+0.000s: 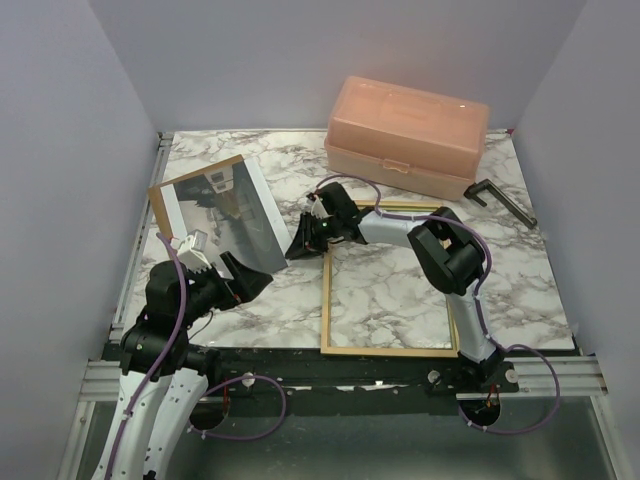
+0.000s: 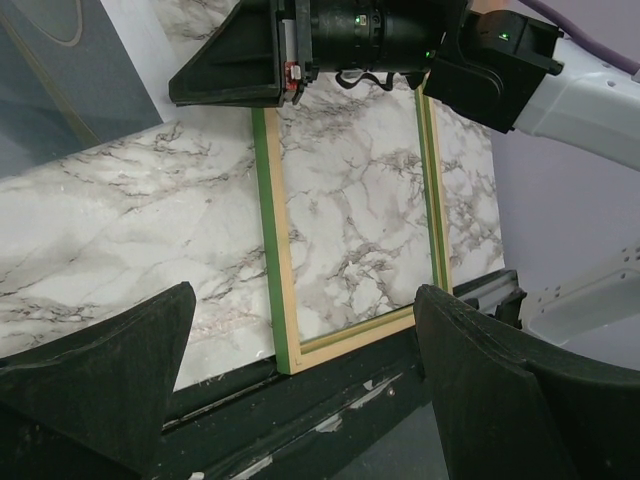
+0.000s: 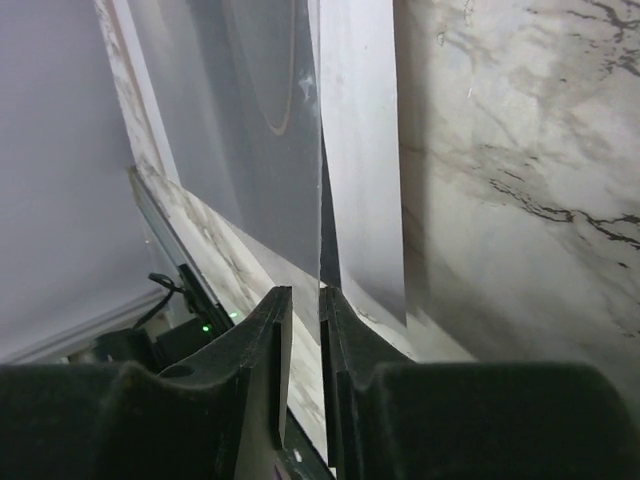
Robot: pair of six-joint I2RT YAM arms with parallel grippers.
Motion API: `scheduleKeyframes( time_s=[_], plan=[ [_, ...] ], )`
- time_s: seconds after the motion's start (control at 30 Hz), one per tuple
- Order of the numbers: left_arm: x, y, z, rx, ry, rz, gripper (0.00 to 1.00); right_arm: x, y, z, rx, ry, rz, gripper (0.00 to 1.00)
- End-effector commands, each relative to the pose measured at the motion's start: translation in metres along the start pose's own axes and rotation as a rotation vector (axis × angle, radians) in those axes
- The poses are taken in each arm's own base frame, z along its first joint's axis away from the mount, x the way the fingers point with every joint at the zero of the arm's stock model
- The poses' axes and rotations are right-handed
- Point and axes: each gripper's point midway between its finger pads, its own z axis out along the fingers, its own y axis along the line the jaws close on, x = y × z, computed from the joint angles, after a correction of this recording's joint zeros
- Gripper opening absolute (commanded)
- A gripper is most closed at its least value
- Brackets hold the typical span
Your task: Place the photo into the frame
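Observation:
The photo (image 1: 215,215), grey with a white border, rests at the left on a brown backing panel (image 1: 195,172). Its grey face (image 3: 240,150) lies in the upper left part of the right wrist view. My right gripper (image 1: 298,243) is at the photo's right corner. Its jaws (image 3: 305,290) stand a narrow gap apart, and the photo's near edge meets their tips. The frame (image 1: 390,351) lies flat at centre right, pale wood up, with a green outer side (image 2: 268,220). My left gripper (image 1: 250,280) hovers below the photo, wide open (image 2: 303,300) and holding nothing.
A peach plastic box (image 1: 405,135) stands at the back right. A black angled tool (image 1: 500,200) lies to the right of it. Grey walls close the table in on three sides. The right arm (image 1: 450,255) crosses over the frame's top right part.

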Motion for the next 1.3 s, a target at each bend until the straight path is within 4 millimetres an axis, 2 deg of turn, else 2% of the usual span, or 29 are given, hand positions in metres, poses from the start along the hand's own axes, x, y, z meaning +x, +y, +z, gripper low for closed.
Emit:
scheduleKeyframes(
  time_s=[0.0, 0.07, 0.13, 0.27, 0.4, 0.53, 0.97, 1.27],
  plan=[
    [0.005, 0.002, 0.001, 0.003, 0.023, 0.0, 0.93, 0.005, 0.008, 0.005, -0.066, 0.014, 0.027, 0.16],
    [0.006, 0.002, 0.001, 0.002, 0.024, 0.001, 0.93, 0.005, 0.006, 0.005, -0.067, 0.013, 0.034, 0.06],
    [0.006, 0.003, 0.0, -0.001, 0.024, 0.002, 0.93, 0.005, 0.008, 0.003, -0.072, 0.008, 0.036, 0.0],
    [0.006, 0.002, 0.0, -0.001, 0.025, 0.002, 0.93, 0.004, 0.014, -0.008, -0.09, -0.01, 0.036, 0.0],
    [0.004, 0.0, -0.001, 0.005, 0.022, 0.004, 0.93, 0.003, 0.022, -0.03, -0.11, -0.048, 0.036, 0.0],
    [0.004, -0.001, -0.001, 0.01, 0.022, 0.003, 0.93, 0.01, 0.026, -0.053, -0.108, -0.076, 0.029, 0.0],
    [0.006, -0.001, 0.0, 0.016, 0.027, 0.002, 0.93, 0.051, 0.013, -0.106, -0.009, -0.117, 0.017, 0.0],
    [0.008, 0.0, 0.002, 0.026, 0.028, -0.007, 0.93, 0.103, -0.008, -0.159, 0.086, -0.154, 0.007, 0.02]
  ],
)
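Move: The clear film lies over the photo, its near right corner between the right hand's nearly closed fingertips; its middle, like the photo's, is roughly 15 cm to the left, 7 cm ahead and just below. The frame's middle is some 24 cm to the right and 5 cm back. From the raised left hand the film's middle is about 22 cm ahead, 9 cm left and 18 cm lower. The right hand pinches the clear film's corner, then draws it about 11 cm right, 9 back and 8 up. ##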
